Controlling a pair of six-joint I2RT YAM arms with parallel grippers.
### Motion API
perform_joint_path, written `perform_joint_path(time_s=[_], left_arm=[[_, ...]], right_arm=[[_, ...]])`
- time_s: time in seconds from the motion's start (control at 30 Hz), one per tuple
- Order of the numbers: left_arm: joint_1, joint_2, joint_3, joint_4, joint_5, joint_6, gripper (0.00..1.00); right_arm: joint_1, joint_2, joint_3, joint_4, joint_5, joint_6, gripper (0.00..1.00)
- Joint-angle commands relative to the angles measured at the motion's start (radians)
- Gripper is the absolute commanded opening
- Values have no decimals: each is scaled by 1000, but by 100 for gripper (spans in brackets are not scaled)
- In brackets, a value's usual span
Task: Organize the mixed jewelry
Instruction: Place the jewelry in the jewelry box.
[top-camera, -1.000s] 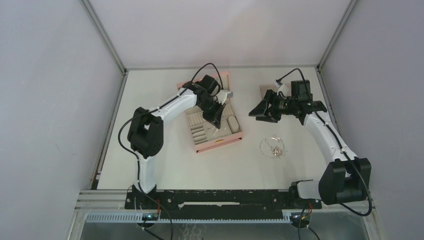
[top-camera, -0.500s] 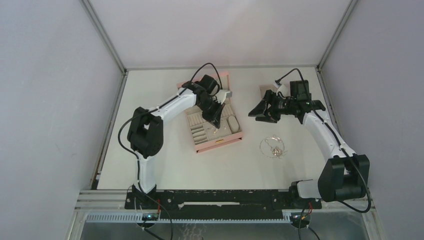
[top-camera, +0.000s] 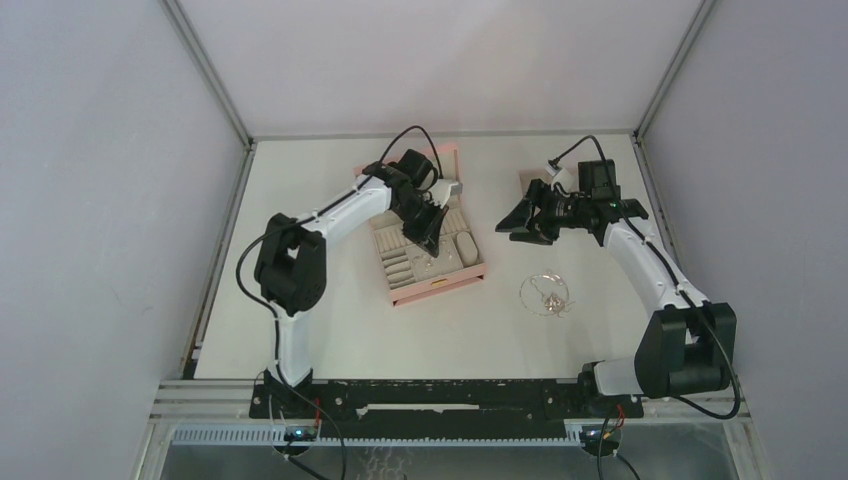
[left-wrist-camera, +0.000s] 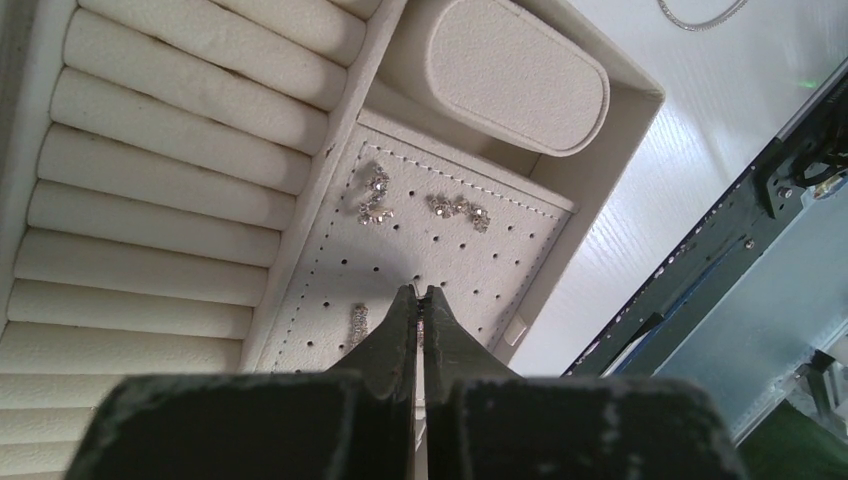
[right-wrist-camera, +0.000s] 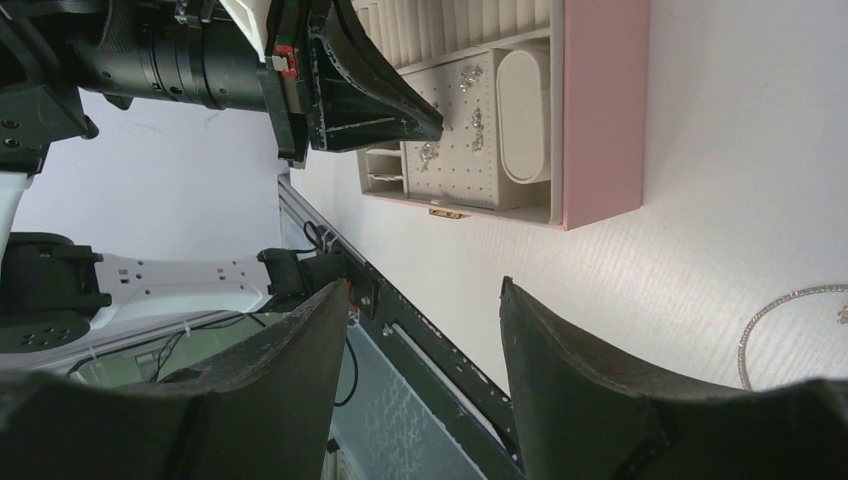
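Note:
The pink box (top-camera: 441, 285) lies open, and my left gripper (top-camera: 430, 243) hangs over its perforated earring panel (left-wrist-camera: 470, 255). In the left wrist view the left gripper (left-wrist-camera: 420, 292) is shut, with a tiny silver earring pinched at its tips, its pin just above the panel. Three sparkling earrings (left-wrist-camera: 375, 195) (left-wrist-camera: 458, 208) (left-wrist-camera: 359, 322) sit on that panel. The thin chain necklace (top-camera: 545, 292) lies looped on the table with small silver bits (top-camera: 553, 301) inside it; its arc (right-wrist-camera: 790, 320) shows in the right wrist view. My right gripper (top-camera: 517, 228) (right-wrist-camera: 422, 285) hovers open and empty, right of the box.
Rows of beige ring rolls (left-wrist-camera: 170, 160) fill the box's left side and an oval pillow (left-wrist-camera: 510, 75) lies beyond the panel. The box's pink wall (right-wrist-camera: 600, 120) faces my right gripper. Grey walls close the table in at the back and sides.
The right gripper has drifted slightly towards the box, still open. The left gripper has stayed shut over the panel, barely moving.

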Motion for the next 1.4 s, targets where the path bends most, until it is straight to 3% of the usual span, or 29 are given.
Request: perform_joint_path(time_s=[0.0,0.83,1.13,1.37], left_arm=[[9,8,44,-10,22,-5,0],[-8,74,110,-53,17,-16,0],[-11,75,131,-55,4,-20,17],[-17,59,138,-55,-24,-12,23]], right_arm=[[-3,5,49,38,-20,-8,66],[-4,30,50,57,-36,-10,66],[-5,31,50,54,-38,-14,65],[-5,26,49,57,-44,-13,65]])
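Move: The left hand's shut fingers hold a small sparkly earring just over the perforated pad of the jewelry box, whose middle is about 1 cm ahead and roughly 2 cm below. One laid earring is about 3 cm ahead and 1 cm right, another 1 cm ahead and 3 cm right. The oval cushion is some 7 cm right and 1 cm ahead; the ring rolls, 6 cm ahead and 3 cm left. From the right hand, the pad is about 13 cm left, 2 cm back and 11 cm below. The left fingers let go of the earring on the pad: they stay shut while the hand eases less than half a centimetre lower, then part to about a fifth of their range. Over the whole move the hand creeps only about 1 cm to the right, towards the oval cushion, with next to no wrist turn and no lift away. ##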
